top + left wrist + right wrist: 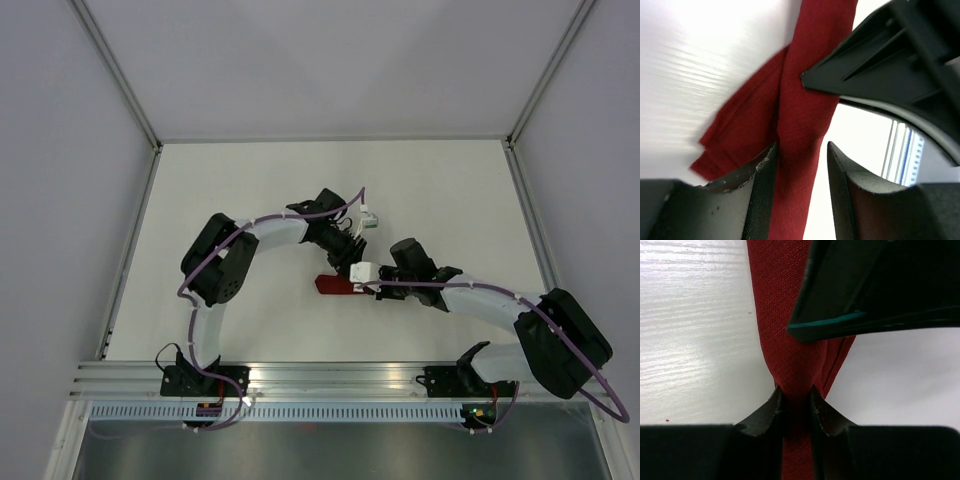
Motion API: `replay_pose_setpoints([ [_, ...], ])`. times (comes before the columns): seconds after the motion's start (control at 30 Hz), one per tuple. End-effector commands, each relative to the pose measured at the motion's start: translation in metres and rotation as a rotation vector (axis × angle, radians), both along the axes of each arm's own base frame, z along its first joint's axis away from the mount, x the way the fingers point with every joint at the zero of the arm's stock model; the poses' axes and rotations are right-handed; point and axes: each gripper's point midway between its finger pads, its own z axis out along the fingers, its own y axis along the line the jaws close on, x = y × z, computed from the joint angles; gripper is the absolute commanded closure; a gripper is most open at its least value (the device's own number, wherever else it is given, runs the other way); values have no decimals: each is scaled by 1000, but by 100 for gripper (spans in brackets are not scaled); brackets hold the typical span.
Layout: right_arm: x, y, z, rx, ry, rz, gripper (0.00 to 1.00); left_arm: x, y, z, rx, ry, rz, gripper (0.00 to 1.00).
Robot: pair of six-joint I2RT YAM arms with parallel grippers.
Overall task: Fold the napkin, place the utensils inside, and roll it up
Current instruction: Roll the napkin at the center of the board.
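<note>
The dark red napkin lies bunched into a narrow roll at mid-table, mostly covered by both grippers. My right gripper is shut on the roll; in the right wrist view its fingertips pinch the cloth tightly. My left gripper is open and straddles the roll. In the left wrist view its left finger touches the cloth, and a gap shows beside the other finger. A loose folded flap spreads out to the left. No utensils are visible.
The white table is bounded by grey walls with metal frame posts. An aluminium rail runs along the near edge by the arm bases. Each wrist view is partly blocked by the other gripper's black body.
</note>
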Motion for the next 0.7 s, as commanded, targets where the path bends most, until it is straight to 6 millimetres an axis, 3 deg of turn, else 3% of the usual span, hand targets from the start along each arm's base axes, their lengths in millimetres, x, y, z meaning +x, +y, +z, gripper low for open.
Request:
replay_pose_setpoints([
  [0.0, -18, -9, -18, -70, 130, -2, 84, 29, 0, 42, -33, -147, 88, 51],
  [0.13, -22, -9, -23, -86, 200, -2, 85, 54, 12, 74, -51, -285, 187, 50],
  [0.2, -20, -8, -24, -81, 236, -3, 85, 66, 22, 80, -59, -351, 250, 50],
  [0.27, -23, -10, -30, -95, 298, -7, 84, 68, 33, 90, -65, -391, 310, 50],
  [0.3, -21, -9, -25, -84, 328, -9, 85, 81, 38, 96, -67, -452, 369, 50],
  [0.33, -20, -9, -25, -83, 351, -8, 85, 76, 45, 90, -59, -444, 393, 50],
  [0.4, -16, -12, -27, -95, 415, -21, 85, 86, 52, 111, -97, -535, 463, 50],
  [0.43, -18, -12, -32, -101, 455, -9, 85, 78, 58, 102, -82, -527, 465, 51],
  [0.5, -13, -13, -28, -104, 507, -14, 85, 80, 63, 120, -122, -578, 512, 51],
  [0.6, -10, -14, -31, -117, 604, -9, 85, 73, 71, 128, -164, -618, 556, 51],
  [0.67, -10, -16, -38, -129, 670, -2, 85, 66, 76, 122, -177, -635, 570, 50],
])
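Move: Beneath the left hand's parted fingers, the napkin roll lies crosswise, its middle roughly 2 cm back, 3 cm to the right and 2 cm below. The napkin's loose flap shows some 2 cm ahead of that hand and about 1 cm to its left, 3 cm below. The right hand already pinches the roll just right of its middle, which is about 3 cm to that hand's left and level with it fore and aft. From there the flap is about 5 cm ahead and 7 cm left. Keeping its pinch on the napkin roll, the right hand creeps about 3 cm forward and slightly left, low over the board, tipping over forward by some 25 degrees to roll towards the loose flap. The already open left hand comes clear of the roll, rising and going forward, then swinging left, its fingers turning counter-clockwise and less steeply down. ##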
